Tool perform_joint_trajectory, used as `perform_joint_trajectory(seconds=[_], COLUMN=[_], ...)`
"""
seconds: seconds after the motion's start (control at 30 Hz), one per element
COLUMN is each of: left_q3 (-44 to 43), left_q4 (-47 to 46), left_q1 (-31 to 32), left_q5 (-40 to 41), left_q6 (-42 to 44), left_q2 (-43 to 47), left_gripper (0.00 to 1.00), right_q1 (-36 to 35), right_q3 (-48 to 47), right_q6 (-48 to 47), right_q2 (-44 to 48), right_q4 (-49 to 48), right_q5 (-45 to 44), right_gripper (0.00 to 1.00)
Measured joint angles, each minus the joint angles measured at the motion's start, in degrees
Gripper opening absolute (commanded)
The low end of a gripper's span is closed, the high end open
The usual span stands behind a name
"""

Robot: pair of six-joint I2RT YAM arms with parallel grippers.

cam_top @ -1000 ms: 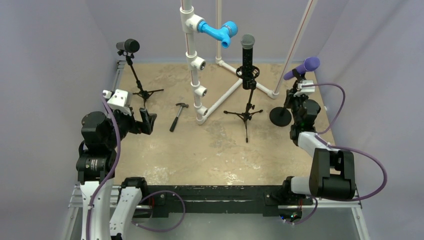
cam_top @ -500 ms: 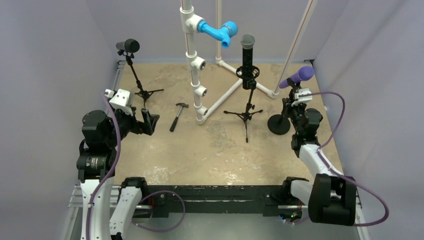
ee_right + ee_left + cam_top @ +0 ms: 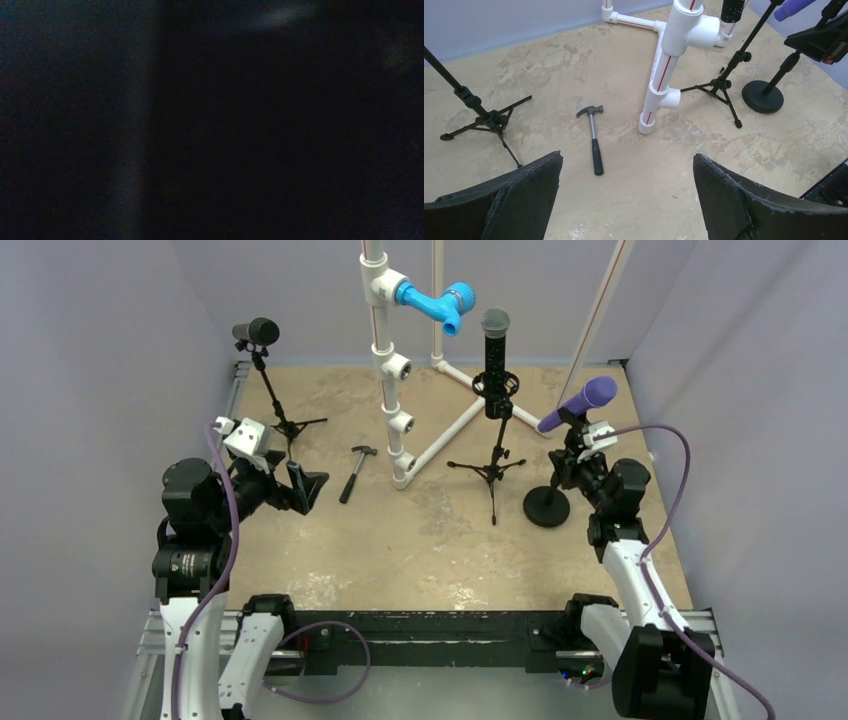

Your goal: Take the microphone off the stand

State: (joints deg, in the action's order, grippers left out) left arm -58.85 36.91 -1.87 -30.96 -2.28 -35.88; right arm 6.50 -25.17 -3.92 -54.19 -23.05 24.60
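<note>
A purple microphone (image 3: 579, 402) sits tilted in the clip of a round-based black stand (image 3: 546, 507) at the right of the table. My right gripper (image 3: 574, 456) is closed round the stand's upper stem just under the microphone, and the stand leans with it. The right wrist view is black and shows nothing. The left wrist view shows the purple microphone's tip (image 3: 792, 7) and the stand's base (image 3: 763, 96). My left gripper (image 3: 305, 485) is open and empty over the left of the table, its fingers (image 3: 524, 195) wide apart.
A black microphone (image 3: 495, 335) stands on a tripod mid-table. A small dark microphone (image 3: 258, 332) on a tripod stands at the back left. A hammer (image 3: 354, 472) lies beside a white pipe frame (image 3: 388, 365) with a blue fitting (image 3: 436, 304).
My right gripper has moved left and toward the front, taking the purple microphone and its stand along; the round base slid nearer. My left gripper shifted slightly right.
</note>
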Motion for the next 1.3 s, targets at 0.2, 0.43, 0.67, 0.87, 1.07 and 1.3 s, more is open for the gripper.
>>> perform_joint_trajectory(seconds=[0.2,0.43,0.67,0.87,1.07,1.3], left_q3=[-0.94,-1.60,-1.60,-1.64,-2.05,-3.48], left_q4=[-0.96,-2.14,-2.16,-3.15,-4.07,-4.98], left_q1=[0.00,0.00,0.00,0.00,0.90,7.06], left_q5=[-2.19,-3.61,-3.87,-4.48,-5.46,-7.65], left_q6=[-0.09,-0.24,-0.22,-0.55,-1.22,-0.31], left_q2=[-0.90,-2.58,-2.71,-3.48,-5.25,-7.13], left_gripper=[1.00,1.00,1.00,1.00,1.00,1.00], right_q1=[-0.07,-0.11,-0.33,-1.68,-5.25,-13.79], right_q3=[-3.78,-6.86,-11.85,-14.29,-15.72,-18.64], right_q6=[-0.85,-2.16,-3.06,-3.61,-3.63,-3.65], right_q2=[4.68,9.05,10.93,12.81,13.35,11.89], right_q4=[14.75,27.34,34.07,36.24,37.29,38.10], right_q5=[6.69,10.86,13.18,17.05,20.96,23.37], right_gripper=[0.00,0.00,0.00,0.00,0.00,0.00])
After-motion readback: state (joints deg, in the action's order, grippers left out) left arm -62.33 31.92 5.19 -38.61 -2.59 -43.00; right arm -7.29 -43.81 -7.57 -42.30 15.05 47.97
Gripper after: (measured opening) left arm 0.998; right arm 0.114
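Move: The right hand already grips the round-base stand's pole; the purple microphone sits about 10 cm above this hand and 2 cm ahead, the round base some 18 cm below and 2 cm left. The tall tripod stand rises roughly 13 cm to the right hand's left and 8 cm farther out. From the open left hand the purple microphone lies about 48 cm right, 15 cm ahead and slightly lower. Right hand carries the gripped stand about 17 cm left and back, rising, turning counter-clockwise; left hand edges rightward. ##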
